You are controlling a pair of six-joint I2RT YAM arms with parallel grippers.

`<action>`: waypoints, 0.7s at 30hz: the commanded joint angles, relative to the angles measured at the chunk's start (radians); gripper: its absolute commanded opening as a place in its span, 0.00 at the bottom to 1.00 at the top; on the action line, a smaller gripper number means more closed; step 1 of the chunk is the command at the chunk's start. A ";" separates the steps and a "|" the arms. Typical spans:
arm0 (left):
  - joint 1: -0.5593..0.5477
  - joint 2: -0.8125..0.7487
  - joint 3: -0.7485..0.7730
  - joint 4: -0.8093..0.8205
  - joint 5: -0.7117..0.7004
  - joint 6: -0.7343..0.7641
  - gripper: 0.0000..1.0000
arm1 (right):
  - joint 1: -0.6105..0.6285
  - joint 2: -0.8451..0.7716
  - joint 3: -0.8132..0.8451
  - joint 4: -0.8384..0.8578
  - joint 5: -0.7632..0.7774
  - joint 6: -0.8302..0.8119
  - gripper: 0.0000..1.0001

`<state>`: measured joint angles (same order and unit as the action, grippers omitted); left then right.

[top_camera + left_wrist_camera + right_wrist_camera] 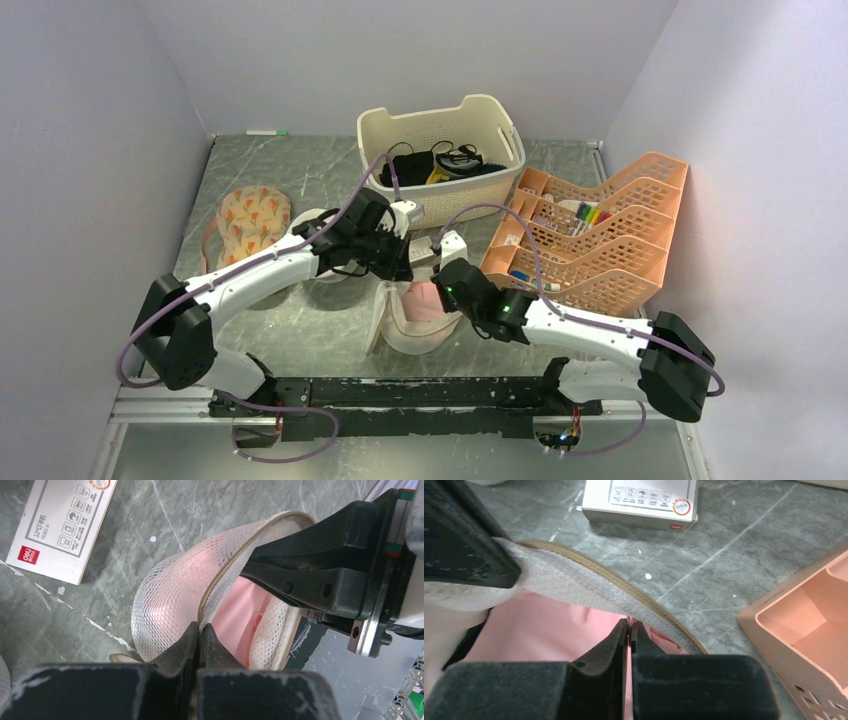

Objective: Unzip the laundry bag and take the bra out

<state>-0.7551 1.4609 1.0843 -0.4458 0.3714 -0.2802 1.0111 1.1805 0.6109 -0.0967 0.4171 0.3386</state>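
Observation:
The laundry bag [412,338] lies unzipped between the two arms, its white mesh [170,590] and tan zip edge [589,570] gaping. Inside it shows the pink bra [245,615], which fills the opening [539,625]. My left gripper [200,629] is shut on the bag's mesh rim beside the zip, holding that side up. My right gripper [629,626] reaches into the opening and is shut, with a sliver of pink bra fabric between its tips. In the top view the left gripper [405,265] and the right gripper [440,275] meet over the bag.
A white cardboard box [639,500] lies just behind the bag. An orange desk organiser [590,240] stands close on the right, and a cream basket [440,130] at the back centre. An orange-patterned fabric item [250,220] lies at the left.

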 commanded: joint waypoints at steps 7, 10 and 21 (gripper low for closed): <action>0.006 -0.030 -0.002 0.045 0.030 0.011 0.07 | 0.003 -0.173 0.031 0.058 -0.234 0.118 0.00; 0.005 -0.030 -0.001 0.046 0.037 0.012 0.07 | 0.003 -0.227 0.027 0.106 -0.292 0.151 0.00; 0.006 -0.040 -0.003 0.042 0.022 0.011 0.07 | 0.003 -0.325 0.132 0.188 -0.251 0.273 0.00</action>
<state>-0.7547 1.4349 1.0832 -0.4347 0.3721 -0.2802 1.0111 0.9016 0.6708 -0.0025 0.1493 0.5491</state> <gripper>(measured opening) 0.084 0.017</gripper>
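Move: The right fingers are already shut on an edge of the pink bra inside the bag mouth; the bulk of it lies about 4 cm back, 2 cm to the left and 4 cm below. Around it, the bag's middle is some 5 cm back, 3 cm left and 6 cm down from that hand, and the stapler box about 9 cm ahead, 3 cm left and 8 cm down. From the left hand, which already grips the rim, the bra is roughly 5 cm right, 4 cm back and 8 cm lower. The right hand keeps its pinch on the bra's edge and draws it steadily upward out of the open bag, about 13 cm, drifting some 5 cm left and a little back, while the wrist rolls its left side up some 30 degrees so the fingers flatten and swing leftward. The left hand keeps the mesh rim pinched, rising only about 1 cm at the start and then holding still against the pull. ##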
